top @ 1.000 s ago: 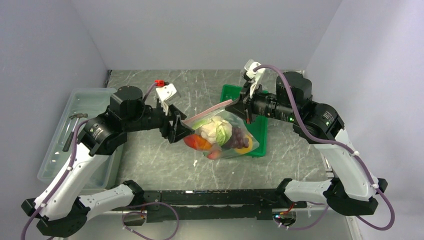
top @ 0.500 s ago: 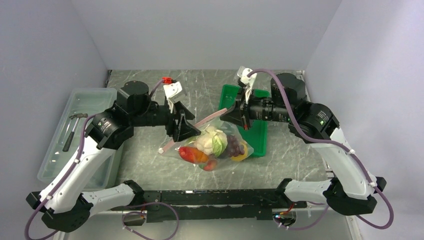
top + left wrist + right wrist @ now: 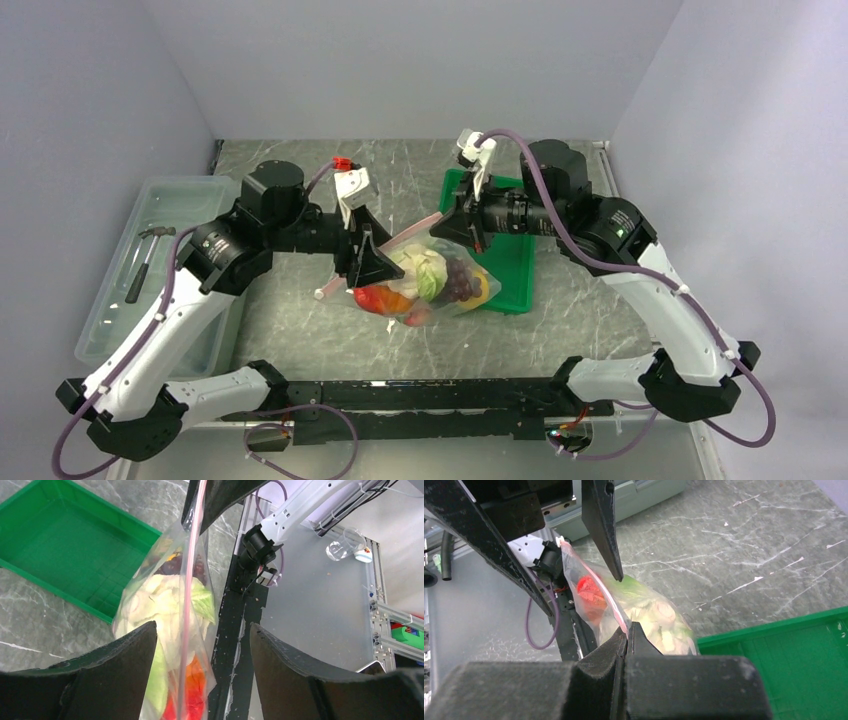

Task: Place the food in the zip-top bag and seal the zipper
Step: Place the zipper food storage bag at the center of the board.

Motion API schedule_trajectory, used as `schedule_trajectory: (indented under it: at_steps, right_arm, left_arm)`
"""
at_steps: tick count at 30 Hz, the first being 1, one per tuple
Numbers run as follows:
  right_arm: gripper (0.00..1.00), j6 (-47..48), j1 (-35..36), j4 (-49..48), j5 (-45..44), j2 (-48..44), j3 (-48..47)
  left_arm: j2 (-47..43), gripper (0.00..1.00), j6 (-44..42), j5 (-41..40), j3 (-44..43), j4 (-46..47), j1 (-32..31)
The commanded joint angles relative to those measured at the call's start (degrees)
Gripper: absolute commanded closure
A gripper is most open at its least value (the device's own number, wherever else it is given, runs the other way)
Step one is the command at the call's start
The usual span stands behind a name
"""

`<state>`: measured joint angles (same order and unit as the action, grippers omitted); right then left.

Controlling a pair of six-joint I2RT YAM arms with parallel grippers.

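Observation:
The clear zip-top bag (image 3: 430,285) hangs between both grippers, over the table and part of the green tray. Inside it lies the food: pale leafy vegetable (image 3: 428,270), purple grapes (image 3: 460,284), a red piece (image 3: 377,298). The pink zipper (image 3: 405,238) slopes down to the left. My right gripper (image 3: 452,216) is shut on the zipper's upper end (image 3: 624,622). Lower along the strip, my left gripper (image 3: 365,265) stands open, the zipper (image 3: 187,605) passing between its fingers (image 3: 110,675) without touching them. The strip's lower end (image 3: 321,293) sticks out past them.
The green tray (image 3: 515,275) lies under the bag's right side, seen too in the left wrist view as the green tray (image 3: 55,545). A translucent bin (image 3: 165,215) holding a tool stands at the far left. The black frame rail (image 3: 430,395) runs along the near edge.
The right gripper has carried the zipper's end leftward and the bag still hangs partly over the tray. The left gripper shifted right along the strip, whose lower end now pokes out behind it.

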<state>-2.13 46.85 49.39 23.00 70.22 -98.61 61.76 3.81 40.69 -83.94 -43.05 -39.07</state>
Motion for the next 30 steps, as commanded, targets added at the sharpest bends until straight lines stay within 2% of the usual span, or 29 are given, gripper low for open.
schedule_trajectory:
  at_steps: [1, 5, 8, 14, 18, 30]
  right_arm:
    - [1.0, -1.21, -0.18, -6.05, -0.03, 1.03, -4.56]
    - [1.0, -1.16, -0.18, -6.04, 0.52, 1.9, -5.72]
    - [1.0, -1.24, -0.18, -6.52, 0.76, 2.11, -5.36]
    - [1.0, -1.61, -0.11, -7.49, 1.67, 1.94, -4.45]
    - [1.0, -1.69, -0.18, -7.58, 2.11, 1.45, -4.61]
    - [1.0, -1.52, -0.18, -7.54, -0.09, -1.01, -1.85]
  left_arm:
    - [-0.19, 0.28, -0.46, -0.62, 1.41, 0.16, 0.09]
    - [-0.77, 0.3, -0.48, -2.91, 2.02, 0.32, 0.07]
    - [-1.23, 0.38, -0.73, -3.92, 2.07, 0.11, 0.12]
    - [-1.47, 0.73, -1.18, -4.96, 2.19, -0.76, 0.1]
    - [-1.17, 1.0, -1.14, -6.43, 2.2, -0.89, 0.08]
    - [0.5, 1.0, 0.04, -15.84, 0.45, -1.4, 0.05]
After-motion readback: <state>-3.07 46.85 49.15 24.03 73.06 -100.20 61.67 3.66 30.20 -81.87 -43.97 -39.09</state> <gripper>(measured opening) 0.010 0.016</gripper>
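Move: Just under the left hand's open fingers runs the zipper strip of the bag: the stretch they will close on lies about 2 cm below and 1 cm ahead. The cauliflower in the bag hangs some 5 cm to the right of this hand, 3 cm ahead and 10 cm down, the red pepper 4 cm left, level and 12 cm down. From the right hand, already pinching the strip's other part, that stretch lies roughly 7 cm left, 2 cm back and 2 cm lower. Sinking about 2 cm over the zipper strip, the left hand brings its spread fingers down around it, then shuts them and pinches it. Closed, it eases on forward, some 3 cm in all, turning about 10 degrees counter-clockwise. The right hand keeps its pinch, shifting only about 1 cm left and a little forward before it holds. ##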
